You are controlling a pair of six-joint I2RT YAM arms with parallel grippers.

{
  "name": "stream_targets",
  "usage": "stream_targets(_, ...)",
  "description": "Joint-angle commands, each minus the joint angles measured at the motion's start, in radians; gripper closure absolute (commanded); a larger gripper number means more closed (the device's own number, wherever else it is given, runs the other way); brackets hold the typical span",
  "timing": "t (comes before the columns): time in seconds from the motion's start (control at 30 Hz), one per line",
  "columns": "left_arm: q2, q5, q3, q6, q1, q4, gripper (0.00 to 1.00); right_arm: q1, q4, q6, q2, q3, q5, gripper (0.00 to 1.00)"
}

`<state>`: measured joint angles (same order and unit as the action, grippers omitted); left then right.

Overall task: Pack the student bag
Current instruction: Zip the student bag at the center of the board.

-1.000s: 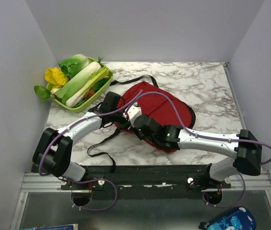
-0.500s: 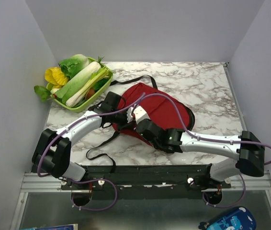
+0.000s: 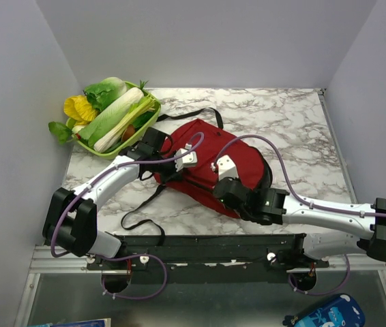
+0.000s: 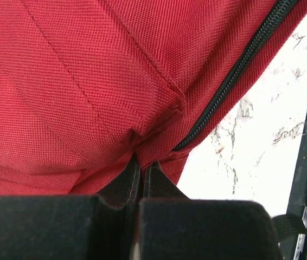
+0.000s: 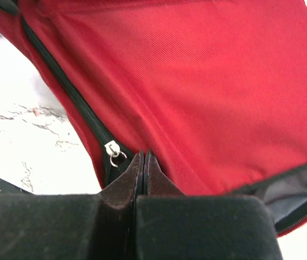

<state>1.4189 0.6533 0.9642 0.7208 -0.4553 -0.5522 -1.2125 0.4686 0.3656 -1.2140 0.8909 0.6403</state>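
Observation:
The student bag (image 3: 210,153) is a dark-red backpack lying in the middle of the marble table (image 3: 295,129). My left gripper (image 3: 172,165) is at the bag's left side. In the left wrist view it (image 4: 141,160) is shut, with a puckered fold of the red bag fabric (image 4: 88,81) pinched at its tips beside a black zipper (image 4: 235,70). My right gripper (image 3: 226,178) rests on the bag's near side. In the right wrist view it (image 5: 144,155) is shut, tips against the bag's edge (image 5: 208,97) right beside the silver zipper slider (image 5: 113,149). Whether it pinches anything does not show. Grey lining (image 5: 294,189) peeks out at the right.
A green basket (image 3: 151,112) of leafy vegetables stands at the back left, close to the left arm. Black bag straps (image 3: 142,204) trail over the near left of the table and another strap (image 3: 200,112) lies behind the bag. A blue case (image 3: 329,313) lies below the table's front edge.
My left gripper has shut on the bag's fabric. The right arm, shut throughout, has slid to the right along the bag's near side, and the bag has shifted.

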Motion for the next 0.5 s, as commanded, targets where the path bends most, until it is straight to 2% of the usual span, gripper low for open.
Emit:
stream_targets(0.0,-0.046,-0.072,0.03,0.002,0.053,-0.063,1.0,-0.007,0.224,0.12,0.054,-0.012,0.094,0.99)
stream_targets(0.1,-0.043,-0.099,0.042,0.014,0.104,-0.078,1.0,-0.01,0.275,0.167,0.138,-0.027,0.091,0.99)
stream_targets(0.23,-0.034,-0.118,0.056,0.023,0.177,-0.084,1.0,-0.018,0.265,0.139,0.237,-0.047,0.049,0.99)
stream_targets(0.37,-0.034,-0.123,0.054,0.037,0.217,-0.083,1.0,-0.021,0.272,0.116,0.234,-0.021,0.033,0.99)
stream_targets(0.43,-0.034,-0.121,0.07,0.04,0.222,-0.11,0.94,-0.021,0.271,0.108,0.222,-0.014,0.024,0.99)
stream_targets(0.47,-0.032,-0.113,0.079,0.043,0.222,-0.127,0.8,-0.024,0.248,0.099,0.214,-0.013,0.015,0.99)
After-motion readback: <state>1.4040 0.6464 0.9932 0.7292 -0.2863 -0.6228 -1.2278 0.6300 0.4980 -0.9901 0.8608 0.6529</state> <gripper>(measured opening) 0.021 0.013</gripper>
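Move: The right hand holds the pull of the zipper slider, which sits about 1 cm to the left of its fingertips. The bag's open mouth is about 13 cm to the right and 3 ahead, some 6 cm lower. The left hand grips the bag's left corner; from it the vegetable basket lies about 18 cm left and 17 ahead, the loose black strap 12 left and 12 back, the open mouth 28 right and 3 back. Still pinching the zipper pull, the right hand drags the slider some 4 cm right and 2 cm back along the bag's near edge towards the open mouth, then lifts nearly 3 cm. Against it the left fingers, still shut on the left corner, haul the bag about 5 cm left and nearly 3 cm forward towards the basket, the hand turning 10 degrees counter-clockwise. ##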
